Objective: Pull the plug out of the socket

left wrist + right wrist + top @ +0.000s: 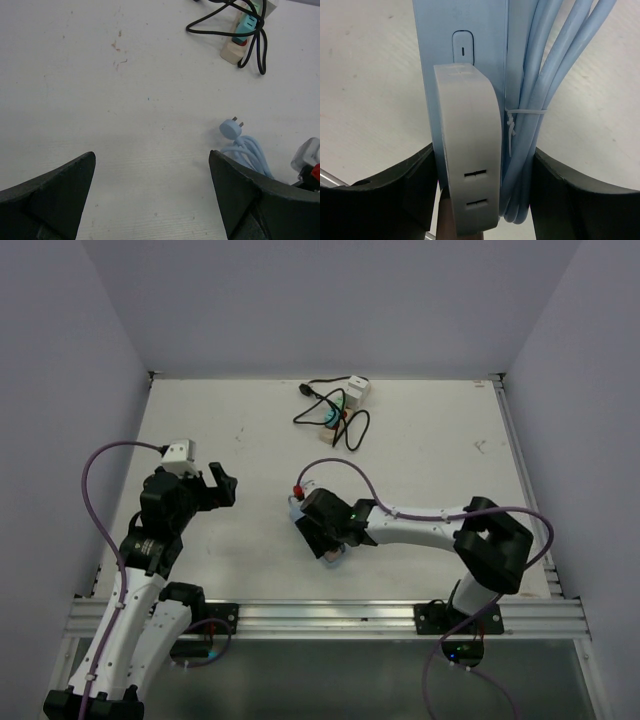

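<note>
The socket, a narrow beige power strip (338,412) (233,49), lies at the far middle of the table. A teal plug (330,418) (247,23) and a white block (357,389) sit in it, and its black cord (354,432) (260,47) loops beside it. Both grippers are well short of it. My right gripper (325,536) (484,149) is shut on a light blue power strip (485,30) with a white adapter (469,150) on top, one finger on the strip's side, the other on its bundled blue cord (540,90). My left gripper (222,486) (151,154) hangs open over bare table.
The blue strip's round plug (230,129) and coiled cord (252,152) lie on the table right of my left gripper. A raised rail (525,480) runs along the table's right edge, and grey walls close in the left, right and far sides.
</note>
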Robot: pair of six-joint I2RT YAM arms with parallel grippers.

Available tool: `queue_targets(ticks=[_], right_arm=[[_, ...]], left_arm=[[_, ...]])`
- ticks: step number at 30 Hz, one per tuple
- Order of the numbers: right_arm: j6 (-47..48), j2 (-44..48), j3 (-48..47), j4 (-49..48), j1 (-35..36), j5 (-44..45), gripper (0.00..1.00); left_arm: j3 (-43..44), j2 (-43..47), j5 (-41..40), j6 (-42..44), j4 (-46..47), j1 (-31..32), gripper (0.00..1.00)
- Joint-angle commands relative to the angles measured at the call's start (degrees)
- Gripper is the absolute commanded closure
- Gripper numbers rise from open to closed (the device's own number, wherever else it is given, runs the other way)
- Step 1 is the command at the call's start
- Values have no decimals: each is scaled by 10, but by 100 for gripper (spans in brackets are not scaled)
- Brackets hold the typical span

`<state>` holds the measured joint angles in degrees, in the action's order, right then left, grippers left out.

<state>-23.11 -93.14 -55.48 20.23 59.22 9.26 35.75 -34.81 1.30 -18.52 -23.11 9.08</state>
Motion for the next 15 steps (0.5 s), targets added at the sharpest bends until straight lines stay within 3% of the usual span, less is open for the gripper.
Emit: queue_targets(ticks=[1, 4, 7, 8, 11, 15], right_arm=[[45, -33, -62, 1, 39, 65, 73], [51, -53, -75, 8, 47, 56, 66], [49, -48, -61, -6, 49, 58, 52], [49, -38, -56, -12, 49, 55, 40], [55, -25, -44, -20, 50, 45, 18], [60, -24, -38, -21, 51, 38, 5]], left_arm=[[-3, 4, 5, -9, 34, 1, 0], [-3, 4, 5, -10, 34, 1, 0], [-4, 4, 5, -10, 34, 1, 0], [-3, 4, 5, -10, 34, 1, 0], [-4, 2, 6, -10, 33, 1, 0], [-4, -2, 6, -10, 34, 1, 1]])
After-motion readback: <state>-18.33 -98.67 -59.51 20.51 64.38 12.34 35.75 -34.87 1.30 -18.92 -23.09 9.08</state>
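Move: Between the right hand's fingers, low over the table, is the pale blue socket with its cable bundle, its middle about 2 cm ahead and 1 cm left of the hand point. The white plug stands level with the hand, 1 cm left; the brown plug is roughly 4 cm back and 2 cm right, the cable bundle about 4 cm straight ahead. From the left hand the socket lies some 21 cm right, 4 cm back and 17 cm lower. Carrying the still-gripped socket the last bit to the left, about 2.5 cm, the right hand also draws back and sinks some 1.5 cm each, turning slightly counter-clockwise, to set the socket on the table. There it all but stops, then spreads its fingers nearly wide, letting go of socket and cable bundle while staying low around them. ##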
